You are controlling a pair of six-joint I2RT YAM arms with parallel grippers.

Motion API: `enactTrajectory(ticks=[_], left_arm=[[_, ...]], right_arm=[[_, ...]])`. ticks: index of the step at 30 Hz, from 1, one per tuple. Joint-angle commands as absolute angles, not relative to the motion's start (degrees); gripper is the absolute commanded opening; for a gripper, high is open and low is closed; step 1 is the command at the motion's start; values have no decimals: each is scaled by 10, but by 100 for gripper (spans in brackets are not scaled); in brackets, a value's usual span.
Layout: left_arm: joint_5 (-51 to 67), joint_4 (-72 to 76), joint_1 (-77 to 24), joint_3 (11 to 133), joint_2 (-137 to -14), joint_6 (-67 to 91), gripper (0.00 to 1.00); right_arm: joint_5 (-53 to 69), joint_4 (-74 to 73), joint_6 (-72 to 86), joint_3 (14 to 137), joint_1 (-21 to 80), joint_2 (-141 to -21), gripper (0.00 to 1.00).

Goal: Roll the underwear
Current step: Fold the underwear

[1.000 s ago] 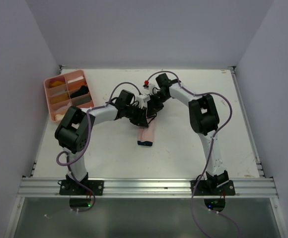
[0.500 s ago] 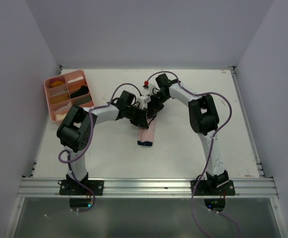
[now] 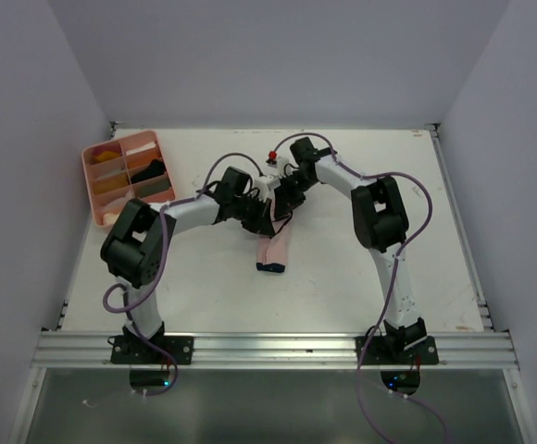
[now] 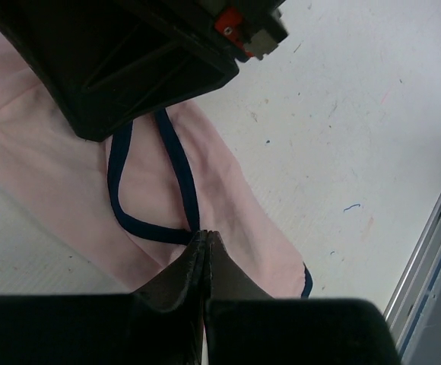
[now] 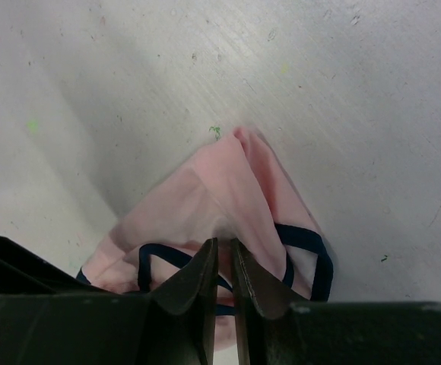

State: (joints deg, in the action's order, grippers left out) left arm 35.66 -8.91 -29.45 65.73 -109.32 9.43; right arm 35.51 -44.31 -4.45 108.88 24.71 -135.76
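The pale pink underwear (image 3: 273, 252) with thin dark edging lies crumpled mid-table, and both grippers meet over its far end. My left gripper (image 3: 266, 226) is shut. In the left wrist view its fingertips (image 4: 205, 236) pinch together where two edging strips cross on the pink cloth (image 4: 232, 190). My right gripper (image 3: 283, 211) is nearly shut on a raised fold of the underwear (image 5: 228, 179), with pink cloth filling the narrow gap between its tips (image 5: 224, 245). The right gripper's black body (image 4: 129, 68) hangs just above the left fingertips.
A pink compartment tray (image 3: 93, 181) stands at the far left with orange, pale and dark items in its cells. A small red-topped part (image 3: 272, 154) shows behind the grippers. The table's metal rail (image 3: 278, 350) runs along the near edge.
The left arm's elbow has drifted slightly left, and its jaws have closed at the cloth. The underwear and the right arm stay where they were.
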Motion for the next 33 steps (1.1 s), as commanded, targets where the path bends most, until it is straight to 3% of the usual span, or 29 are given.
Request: enactTrajectory(ticks=[1,10,11,12,14,33], left_arm=[[346,-84,-295,647,-1038,84,0],[330,-118,-291,651,-1043,63,0],[334,-123,-291,656,-1049,62,11],[335,-125,-291,656,-1053,66,28],[337,-118,-292,647,-1053,75,33],[378,-101,-293,643,-1095,98,30]], right_arm=[[331,-459,-69,1102,248,-1368,17],[330,-462,-72,1100,248,-1369,17],[329,-463,-72,1101,248,-1369,17],[329,-463,-72,1101,248,-1369,17],[328,-463,-72,1101,248,-1370,17],[328,-467,-74,1104,248,-1375,17]])
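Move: The underwear's upper fold layer, where the left hand will settle, lies about 1 cm back, 1 cm left and 2 cm below the shut left fingers. The underwear's near navy band is some 8 cm back, straight below in line with the hand; the navy leg band loop is about 3 cm ahead and 3 cm right. From the right hand, the fold layer is roughly 8 cm back and 5 cm left. Straight up first, the left hand rises about 3 cm with its fingers shut, then spreads them about a third and sinks some 4 cm onto the pink fold beside the leg band's tip, easing about 1 cm left and 2 cm back on the way down. The fingertips end astride a small ridge of cloth, still open. The right hand holds still farther out, keeping its pinch on the underwear. ##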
